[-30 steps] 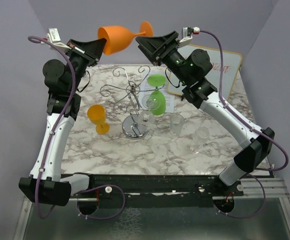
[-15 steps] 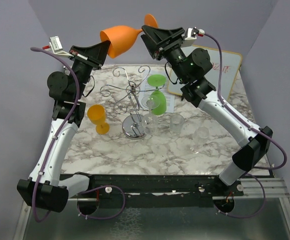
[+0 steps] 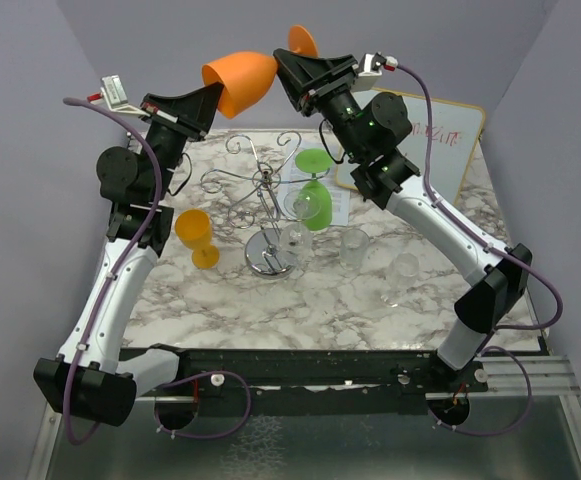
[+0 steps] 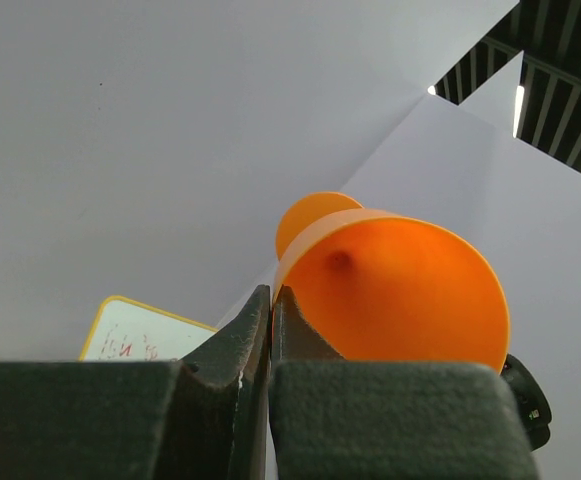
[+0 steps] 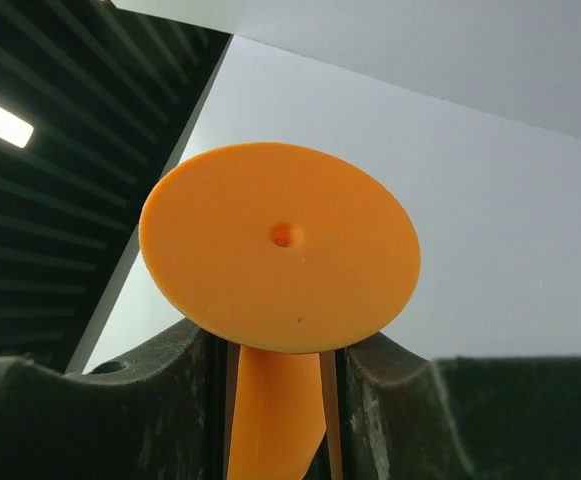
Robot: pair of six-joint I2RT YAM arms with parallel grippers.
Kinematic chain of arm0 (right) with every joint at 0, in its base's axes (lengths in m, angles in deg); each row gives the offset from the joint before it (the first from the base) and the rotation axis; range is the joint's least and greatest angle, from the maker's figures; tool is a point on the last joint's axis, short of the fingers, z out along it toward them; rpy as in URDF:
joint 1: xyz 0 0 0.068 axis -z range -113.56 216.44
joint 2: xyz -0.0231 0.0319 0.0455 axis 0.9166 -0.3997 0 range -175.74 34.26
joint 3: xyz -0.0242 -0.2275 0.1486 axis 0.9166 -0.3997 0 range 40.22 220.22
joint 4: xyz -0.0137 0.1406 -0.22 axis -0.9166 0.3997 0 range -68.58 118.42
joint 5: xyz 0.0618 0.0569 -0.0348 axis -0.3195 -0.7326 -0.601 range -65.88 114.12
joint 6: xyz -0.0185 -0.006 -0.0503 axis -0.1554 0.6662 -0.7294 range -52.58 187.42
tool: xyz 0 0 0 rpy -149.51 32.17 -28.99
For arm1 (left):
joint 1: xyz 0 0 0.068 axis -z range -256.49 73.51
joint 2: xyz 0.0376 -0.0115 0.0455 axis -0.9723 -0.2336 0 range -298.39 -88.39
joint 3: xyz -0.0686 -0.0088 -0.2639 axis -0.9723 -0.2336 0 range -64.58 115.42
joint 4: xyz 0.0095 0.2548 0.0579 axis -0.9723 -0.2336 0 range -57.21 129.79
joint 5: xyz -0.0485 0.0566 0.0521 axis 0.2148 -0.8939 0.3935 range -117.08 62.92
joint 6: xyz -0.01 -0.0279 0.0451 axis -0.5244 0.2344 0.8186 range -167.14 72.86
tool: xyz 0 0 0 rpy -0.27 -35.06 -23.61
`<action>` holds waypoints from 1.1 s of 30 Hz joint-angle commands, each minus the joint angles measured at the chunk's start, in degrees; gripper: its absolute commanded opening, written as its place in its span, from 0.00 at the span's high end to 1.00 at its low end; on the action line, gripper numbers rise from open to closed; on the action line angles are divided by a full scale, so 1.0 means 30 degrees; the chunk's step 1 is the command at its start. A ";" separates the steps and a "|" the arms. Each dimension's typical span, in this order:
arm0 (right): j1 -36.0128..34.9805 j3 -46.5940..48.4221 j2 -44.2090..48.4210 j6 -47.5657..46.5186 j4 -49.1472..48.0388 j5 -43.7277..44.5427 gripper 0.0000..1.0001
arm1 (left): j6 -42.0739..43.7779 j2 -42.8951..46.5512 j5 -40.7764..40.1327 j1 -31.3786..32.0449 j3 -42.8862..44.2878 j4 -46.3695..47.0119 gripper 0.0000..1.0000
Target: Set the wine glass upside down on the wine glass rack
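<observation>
An orange wine glass (image 3: 242,80) hangs high above the table's far side, lying almost sideways with its foot (image 3: 303,42) tilted up. My left gripper (image 3: 214,98) is shut on the bowl's rim; in the left wrist view its jaws (image 4: 270,292) pinch the rim of the wine glass (image 4: 400,290). My right gripper (image 3: 284,68) straddles the stem just under the foot (image 5: 280,245). Its fingers (image 5: 370,390) stand close on both sides of the stem, with thin slivers beside it, and contact is unclear. The chrome wine glass rack (image 3: 262,182) stands below, with a green glass (image 3: 316,205) hanging upside down from it.
A clear glass (image 3: 300,203) also hangs on the rack. An orange goblet (image 3: 198,236) stands left of the rack's base (image 3: 273,258). Clear glasses (image 3: 355,246) stand to the right on the marble table (image 3: 270,310). A whiteboard (image 3: 440,140) leans at the back right.
The glass has tilted so its foot points up and has shifted slightly. The right gripper's fingers have narrowed around the stem. The left gripper has kept its hold on the rim.
</observation>
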 commanded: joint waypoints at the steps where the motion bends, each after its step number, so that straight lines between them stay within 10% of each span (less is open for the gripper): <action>1: -0.0245 0.0760 -0.0359 -0.0265 -0.0604 0.0353 0.65 | 0.0346 0.0537 -0.0047 0.0186 -0.0369 0.0986 1.00; 8: -0.0259 0.0587 -0.0523 -0.0722 -0.2152 0.0030 0.98 | 0.0638 0.0982 -0.0214 0.0216 -0.0689 0.0977 1.00; 25: -0.0247 0.0274 -0.0371 -0.8563 -0.5876 -0.3115 0.99 | 0.4985 0.6002 -0.6342 0.0216 0.0117 -1.1827 0.24; 33: -0.0266 0.1716 -0.1600 -1.2102 -0.6626 -0.6445 0.99 | 0.6078 0.6167 -0.4208 0.0216 0.3559 -1.3691 0.11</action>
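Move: The orange wine glass lies roughly level across both hands. Its middle is about 6 cm right of the left hand and 3 cm ahead, and about 4 cm left of the right hand and 1 cm back. From the right hand the rack's middle is about 3 cm ahead, 4 cm left and 40 cm down, the hanging green glass some 8 cm ahead and 8 cm right. The yellow glass stands about 11 cm left and 6 cm ahead of the left hand, far below. The right fingers, already around the orange glass's stem just below its foot, shut on it and carry it about 4 cm up and then as far back, tipping fingertips-up by some 30 degrees. Once that grip is closed, the left fingers spread wide to let go of the rim, and the left hand backs off about 8 cm towards the robot and 7 cm left, turning some 20 degrees counter-clockwise. ##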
